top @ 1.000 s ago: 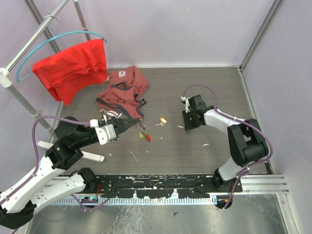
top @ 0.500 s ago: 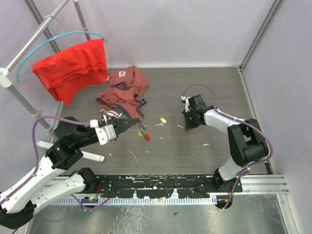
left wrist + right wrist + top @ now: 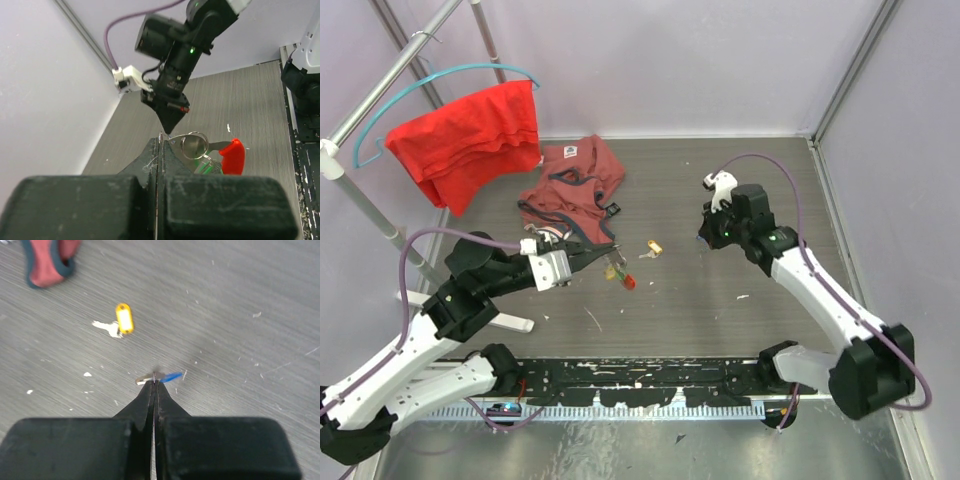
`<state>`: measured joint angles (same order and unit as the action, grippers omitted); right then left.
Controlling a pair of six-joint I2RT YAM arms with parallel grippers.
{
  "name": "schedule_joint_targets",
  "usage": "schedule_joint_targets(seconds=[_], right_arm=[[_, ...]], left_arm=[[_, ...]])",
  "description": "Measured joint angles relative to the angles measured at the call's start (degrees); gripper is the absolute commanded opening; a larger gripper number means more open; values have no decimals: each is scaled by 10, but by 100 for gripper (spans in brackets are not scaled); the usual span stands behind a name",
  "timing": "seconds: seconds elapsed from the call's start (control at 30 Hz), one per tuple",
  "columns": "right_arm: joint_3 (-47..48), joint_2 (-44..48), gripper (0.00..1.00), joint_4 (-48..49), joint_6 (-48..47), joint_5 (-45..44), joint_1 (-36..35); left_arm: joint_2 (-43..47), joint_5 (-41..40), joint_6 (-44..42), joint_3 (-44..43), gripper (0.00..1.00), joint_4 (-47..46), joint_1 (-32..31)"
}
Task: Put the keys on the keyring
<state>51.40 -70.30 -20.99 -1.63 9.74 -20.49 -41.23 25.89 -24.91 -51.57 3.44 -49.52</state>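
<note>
My left gripper (image 3: 603,258) (image 3: 161,142) is shut on the thin wire of the keyring (image 3: 194,145), held above the table. Its red tag (image 3: 627,282) (image 3: 233,156) and a green key (image 3: 205,167) hang from the ring. My right gripper (image 3: 703,240) (image 3: 155,381) is shut on a small blue-headed key (image 3: 172,376), lifted off the table. In the left wrist view the right gripper's tip (image 3: 172,117) points down just beyond the ring. A yellow-headed key (image 3: 653,246) (image 3: 124,317) lies on the table between the arms.
A maroon garment (image 3: 570,185) (image 3: 47,265) lies on the table at the back left. A red cloth (image 3: 470,135) hangs on a blue hanger from the metal rack (image 3: 360,205) at the left. Walls close the back and right sides.
The right gripper closed on the blue key and rose off the table, its arm stretching out. The left gripper with the keyring stayed almost still.
</note>
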Motion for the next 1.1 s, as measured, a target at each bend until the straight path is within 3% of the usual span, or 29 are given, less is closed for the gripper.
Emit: schedule_joint_targets(seconds=[0.37, 0.67, 1.1], right_arm=[[17, 192, 1, 2, 48, 39, -3], [108, 164, 1, -47, 75, 144, -3], [168, 211, 1, -102, 57, 289, -4]], left_arm=[[-9, 28, 5, -3, 0, -1, 0], [5, 60, 4, -8, 0, 4, 0], [25, 125, -50, -9, 0, 7, 0]])
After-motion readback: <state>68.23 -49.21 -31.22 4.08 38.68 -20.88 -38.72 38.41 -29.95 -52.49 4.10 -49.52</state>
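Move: The ring of the keyring, in the left fingertips, is about 17 cm back, 14 cm left and 21 cm above the right hand, whose shut fingers already hold the blue-tagged key. On the table, some 13 cm below the right hand, lie the yellow-tagged key, 9 cm left and 2 cm ahead, and the red shirt, roughly 25 cm left and 14 cm ahead. From the left hand, the blue-tagged key is about 17 cm ahead, 14 cm right and 24 cm below. Up fast, then increasingly back with some left, the right hand carries the blue-tagged key about 21 cm higher towards the keyring, its fingers swinging from slanting down to pointing mostly left and nearer level, a turn of some 40 degrees. The left hand keeps its pinch on the keyring and draws it back 4 to 5 cm, rising slightly and turning a little clockwise. ##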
